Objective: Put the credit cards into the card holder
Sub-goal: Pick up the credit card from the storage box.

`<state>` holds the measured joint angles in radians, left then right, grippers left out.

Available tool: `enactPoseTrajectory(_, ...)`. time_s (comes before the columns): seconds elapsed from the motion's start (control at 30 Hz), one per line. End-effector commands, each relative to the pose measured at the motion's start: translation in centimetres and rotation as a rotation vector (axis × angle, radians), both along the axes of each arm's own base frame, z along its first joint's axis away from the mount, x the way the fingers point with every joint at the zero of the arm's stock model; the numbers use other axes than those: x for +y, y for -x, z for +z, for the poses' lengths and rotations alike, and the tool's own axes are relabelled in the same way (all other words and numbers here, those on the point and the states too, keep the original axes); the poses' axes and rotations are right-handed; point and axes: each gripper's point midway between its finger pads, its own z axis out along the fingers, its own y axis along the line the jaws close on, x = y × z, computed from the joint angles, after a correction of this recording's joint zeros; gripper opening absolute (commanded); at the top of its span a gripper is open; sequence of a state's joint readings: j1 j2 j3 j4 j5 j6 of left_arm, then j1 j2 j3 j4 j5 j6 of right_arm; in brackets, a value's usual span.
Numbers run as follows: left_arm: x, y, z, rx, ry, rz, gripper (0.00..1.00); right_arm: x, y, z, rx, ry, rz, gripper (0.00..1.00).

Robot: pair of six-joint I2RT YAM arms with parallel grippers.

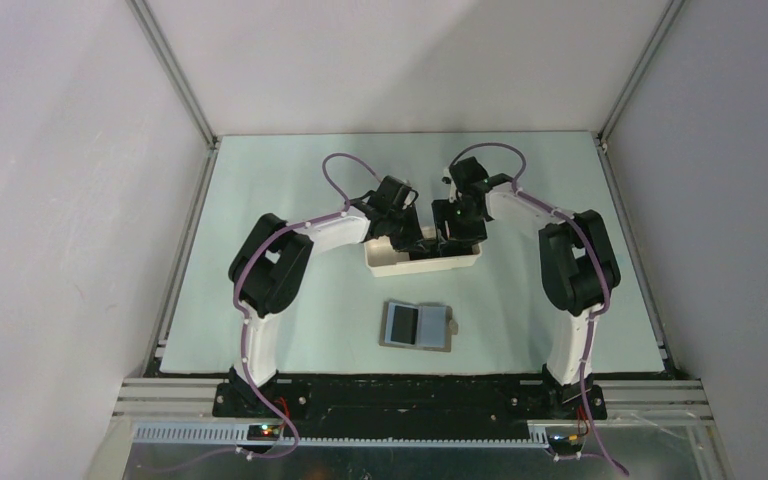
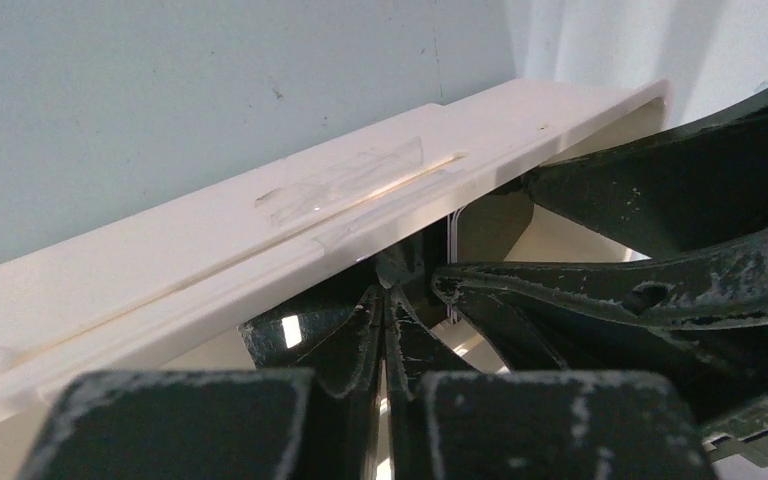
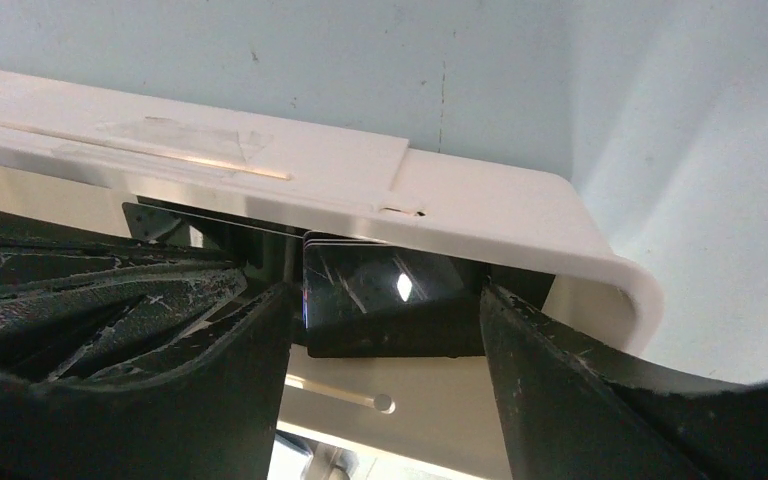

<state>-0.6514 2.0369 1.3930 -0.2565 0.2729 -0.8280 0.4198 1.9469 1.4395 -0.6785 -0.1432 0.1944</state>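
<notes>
The credit cards, a small stack of glossy dark cards, stand on edge against the far wall of a long white tray. My right gripper is open inside the tray, one finger on each side of the stack. My left gripper is shut just beside it in the tray, with nothing visible between its tips. Another dark glossy card lies to the left of those tips. The card holder lies open on the table nearer the arm bases, its light blue pockets facing up.
The white tray's taped rim runs close above both grippers. In the left wrist view the right arm's fingers crowd the right side. White walls enclose the pale green table.
</notes>
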Motion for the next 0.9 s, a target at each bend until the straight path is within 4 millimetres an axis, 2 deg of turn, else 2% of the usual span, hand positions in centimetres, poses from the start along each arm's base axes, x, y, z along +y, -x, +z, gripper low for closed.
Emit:
enactPoseTrajectory(0.0, -0.2, -0.3, 0.1, -0.018, -0.006, -0.025, 0.06, 0.4, -0.1, 0.5, -0.01, -0.033, -0.007, 0.73)
enactPoseTrajectory(0.17, -0.2, -0.3, 0.0, -0.015, -0.007, -0.025, 0.06, 0.0, -0.1, -0.6, 0.011, -0.017, -0.012, 0.74)
enactPoseTrajectory(0.3, -0.2, -0.3, 0.0, -0.015, -0.007, -0.025, 0.06, -0.2, -0.2, -0.6, 0.01, -0.014, -0.017, 0.67)
enactPoseTrajectory(0.33, -0.2, -0.3, 0.0, -0.015, -0.006, -0.026, 0.05, -0.2, -0.3, -0.4, 0.006, -0.015, -0.018, 0.61)
enactPoseTrajectory(0.47, -0.2, -0.3, 0.0, -0.016, -0.006, -0.026, 0.05, -0.7, -0.6, 0.1, -0.009, -0.008, -0.03, 0.49)
enactPoseTrajectory(0.87, -0.3, -0.3, 0.0, -0.015, -0.005, -0.026, 0.05, -1.7, -0.6, 3.5, -0.051, -0.038, -0.05, 0.46)
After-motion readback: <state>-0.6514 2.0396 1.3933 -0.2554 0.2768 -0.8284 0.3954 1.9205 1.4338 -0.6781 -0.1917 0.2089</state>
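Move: The stack of cards to be picked sits right at the right fingertips, its middle about 1 cm to their right and 1 cm below. The black card beside it in the storage box lies some 7 cm to the left and 1 cm back. The card holder is about 17 cm back, 9 cm left and 4 cm lower. From the left hand, the stack lies roughly 9 cm to the right, 1 cm ahead and 1 cm below. Almost in place at first, the right hand draws its wide-open fingers in to roughly half open, its left finger bearing against the stack's left edge and pushing it rightward. It then rises about 1 cm with barely any tilt, the fingers holding that gap. The left hand stays still, nearly shut, its tips at the black card. ##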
